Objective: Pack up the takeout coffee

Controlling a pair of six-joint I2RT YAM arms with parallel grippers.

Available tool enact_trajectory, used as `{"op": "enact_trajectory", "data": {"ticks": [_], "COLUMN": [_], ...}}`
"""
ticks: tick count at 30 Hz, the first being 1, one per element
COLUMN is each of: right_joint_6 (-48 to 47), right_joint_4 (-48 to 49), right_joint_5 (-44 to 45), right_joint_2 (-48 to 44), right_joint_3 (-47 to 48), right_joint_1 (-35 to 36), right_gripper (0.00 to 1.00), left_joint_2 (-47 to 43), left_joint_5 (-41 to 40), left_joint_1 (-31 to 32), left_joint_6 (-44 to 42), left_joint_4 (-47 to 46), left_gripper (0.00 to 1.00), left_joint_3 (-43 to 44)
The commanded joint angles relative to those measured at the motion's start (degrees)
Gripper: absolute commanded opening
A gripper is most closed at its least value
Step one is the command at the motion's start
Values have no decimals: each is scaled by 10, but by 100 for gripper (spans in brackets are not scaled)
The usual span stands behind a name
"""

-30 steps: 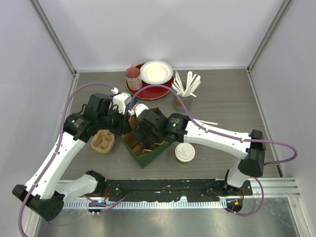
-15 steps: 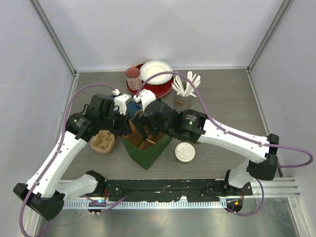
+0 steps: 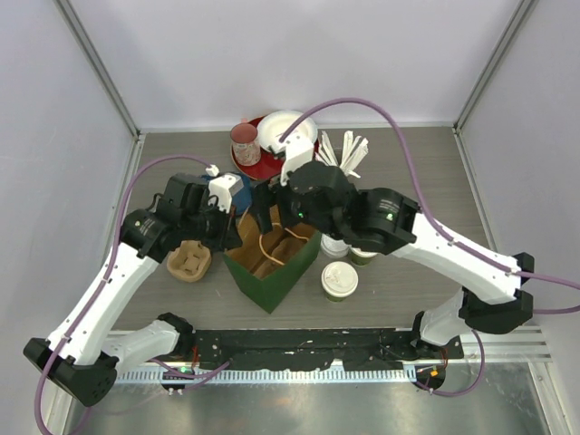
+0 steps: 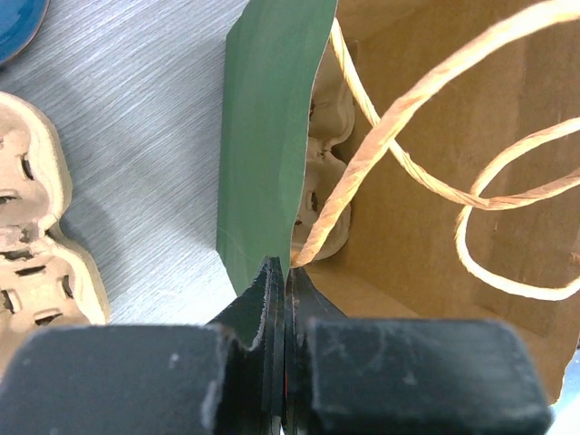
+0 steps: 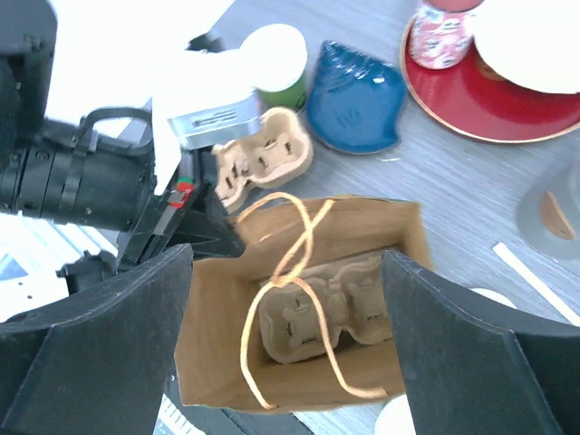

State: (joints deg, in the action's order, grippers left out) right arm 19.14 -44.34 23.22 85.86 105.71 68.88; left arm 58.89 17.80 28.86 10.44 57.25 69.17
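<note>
A green paper bag [image 3: 272, 272] with a brown inside stands open at the table's middle. My left gripper [image 4: 284, 272] is shut on its left rim [image 4: 267, 136], also seen from above [image 3: 228, 228]. A pulp cup carrier [image 5: 322, 313] lies at the bag's bottom under the twine handles [image 5: 299, 236]. My right gripper [image 5: 290, 335] hangs open above the bag's mouth with nothing between its fingers. One lidded takeout coffee [image 3: 339, 280] stands right of the bag, another [image 3: 335, 245] sits partly under the right arm. A third green cup [image 5: 276, 54] stands near the left arm.
A second pulp carrier [image 3: 188, 261] lies left of the bag. A blue dish [image 5: 355, 100] sits behind it. At the back stand a red plate [image 3: 272, 168] with a white plate [image 3: 288, 131], a pink cup [image 3: 245, 143] and a holder of paper-wrapped straws [image 3: 340, 159].
The right gripper has risen out of the bag and moved toward the back. The bag now stands upright and open. The left gripper has kept its pinch on the rim.
</note>
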Motion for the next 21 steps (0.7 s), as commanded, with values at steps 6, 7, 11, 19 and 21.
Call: {"op": "enact_trajectory", "data": {"ticks": [6, 7, 11, 19, 21], "right_joint_6": [143, 157, 171, 136, 88], "right_joint_4": [-230, -266, -320, -235, -163], "right_joint_5": [130, 138, 126, 2, -80], "right_joint_2": [-81, -91, -116, -187, -214], "right_joint_3": [24, 8, -57, -262, -317], "right_joint_1": [-136, -153, -249, -323, -325], "right_gripper": [86, 86, 81, 67, 66], "left_joint_2": [-13, -15, -19, -21, -24], "left_joint_5": [10, 9, 7, 11, 11], "left_joint_1": [1, 1, 2, 1, 1], "left_joint_6": [2, 1, -2, -2, -3], "left_joint_4": [-21, -21, -21, -27, -28], "left_gripper": [0, 0, 0, 0, 0], "left_joint_3": [-3, -4, -3, -9, -11]}}
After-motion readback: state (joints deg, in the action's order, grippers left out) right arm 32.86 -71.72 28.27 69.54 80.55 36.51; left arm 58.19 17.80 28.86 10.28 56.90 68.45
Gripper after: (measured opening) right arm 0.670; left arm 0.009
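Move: The right hand, empty and wide open, hangs high over the bag, whose middle is almost straight below, some 25 cm down and about 3 cm right. The farther lidded cup lies about 25 cm right, 5 cm ahead and 32 cm below; the small tub is 8 cm left of it, and the nearer cup 11 cm closer in and 7 cm left. From the left hand the farther cup is about 33 cm right, 6 cm ahead and 18 cm below. Still pinching the bag's left rim, the left hand holds in place while the empty right hand sweeps about 27 cm right, away from the bag towards the farther lidded cup. The right hand first reaches some 5 cm forward, then sinks to about 14 cm below its start as it eases back slightly, turning clockwise some 45 degrees, tipping its fingers down and partly closing them. ##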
